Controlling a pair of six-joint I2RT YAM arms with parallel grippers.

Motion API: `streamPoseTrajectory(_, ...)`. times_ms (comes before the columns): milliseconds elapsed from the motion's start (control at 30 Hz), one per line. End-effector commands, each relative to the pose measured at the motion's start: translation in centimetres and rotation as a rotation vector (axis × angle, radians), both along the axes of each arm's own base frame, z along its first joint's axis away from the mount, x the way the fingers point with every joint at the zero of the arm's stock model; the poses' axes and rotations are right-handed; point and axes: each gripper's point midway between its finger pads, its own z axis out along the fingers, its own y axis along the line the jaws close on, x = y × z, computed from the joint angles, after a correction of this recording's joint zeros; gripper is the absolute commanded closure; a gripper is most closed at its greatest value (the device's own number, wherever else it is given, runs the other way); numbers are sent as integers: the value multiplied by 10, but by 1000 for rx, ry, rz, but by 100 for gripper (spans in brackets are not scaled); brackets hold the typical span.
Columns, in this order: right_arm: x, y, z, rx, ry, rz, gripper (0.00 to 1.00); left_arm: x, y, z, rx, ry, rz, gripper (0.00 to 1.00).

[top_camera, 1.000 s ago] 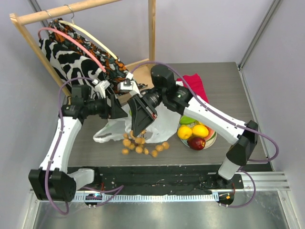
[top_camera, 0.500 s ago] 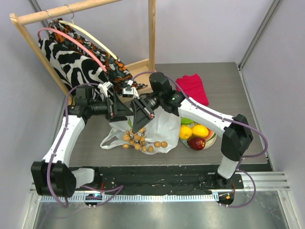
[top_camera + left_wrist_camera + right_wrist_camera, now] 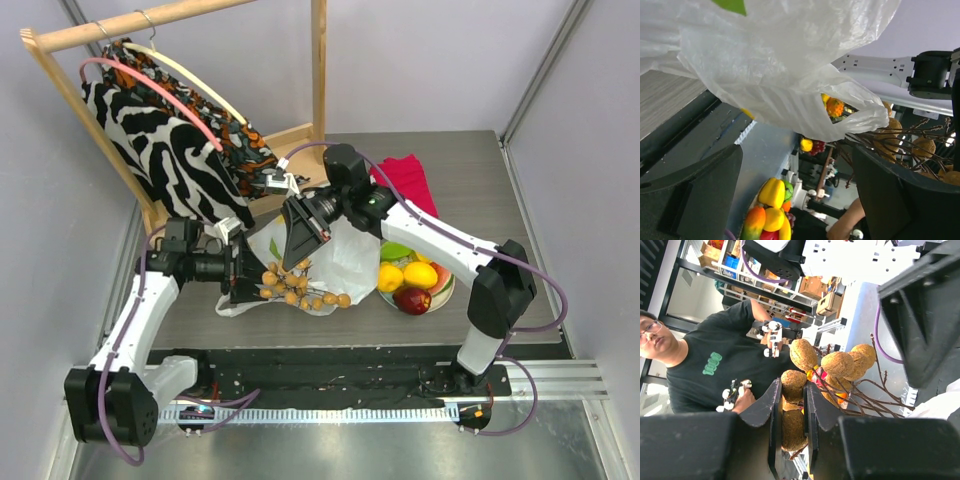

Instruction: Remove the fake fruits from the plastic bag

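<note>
The white plastic bag (image 3: 350,262) lies slumped on the table; in the left wrist view the bag (image 3: 790,65) fills the upper part. My right gripper (image 3: 291,266) is shut on the brownish grape-like cluster (image 3: 302,292), which hangs over the bag's near edge. In the right wrist view the gripper (image 3: 791,425) pinches two brown balls of the cluster (image 3: 840,364). My left gripper (image 3: 252,282) stands open at the bag's left end with nothing between its fingers (image 3: 695,190). Two yellow lemons (image 3: 404,275), a dark red apple (image 3: 412,299) and a green piece (image 3: 392,251) rest on a plate (image 3: 448,290).
A folded red cloth (image 3: 408,180) lies at the back of the table. A wooden rack (image 3: 318,70) with hanging patterned clothes (image 3: 170,140) stands at the back left. The table's dark front rail (image 3: 320,360) runs below the bag.
My left gripper opened a little wider and moved toward the near side. The bag sank lower onto the table. The right gripper still holds the cluster.
</note>
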Motion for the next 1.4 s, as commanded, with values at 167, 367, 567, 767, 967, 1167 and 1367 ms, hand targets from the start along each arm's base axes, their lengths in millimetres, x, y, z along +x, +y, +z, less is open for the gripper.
streamPoseTrajectory(167, -9, -11, 22, 52, -42, 48, 97, 52, -9, 17, -107, 120, 102, 0)
streamPoseTrajectory(367, -8, -10, 13, 36, -25, 48, 97, 93, -14, 26, -120, 166, 136, 10)
streamPoseTrajectory(567, -4, -7, 10, 34, -23, 48, 97, 106, -22, 41, -156, 168, 102, 36)
streamPoseTrajectory(767, 3, -3, 3, 35, -22, 40, 98, 103, -33, 65, -189, 77, 26, 100)
streamPoseTrajectory(967, 14, 7, -8, 20, -7, 37, 98, 120, -34, 99, -215, -7, 35, 100)
streamPoseTrajectory(1167, 15, 21, -9, 25, -12, 63, 98, 155, -27, 83, -177, -3, 142, 100)
streamPoseTrajectory(1367, -10, 30, 39, 120, -109, 129, 99, 179, -20, 50, -103, 7, 207, 100)
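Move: The raised edge of the plastic bag that my open left fingers will shut on is roughly 9 cm ahead, 4 cm to the right and at about their height; a green leaf in the bag shows some 8 cm ahead, 5 cm right and 8 cm below. The brown fruit bunch hangs about 10 cm right, 3 cm back and 8 cm above. From my right hand, which holds this bunch, the bag edge is roughly 8 cm ahead, 6 cm left and 9 cm below. I reach my left hand forward about 10 cm to the bag's raised edge, tipping it some 15 degrees, and shut the fingers to pinch the plastic, then carry it upward and on forward, about 5 cm farther out, sinking slightly last. My right hand keeps its grip on the bunch, first still, then easing down, left and a little forward a few centimetres. ##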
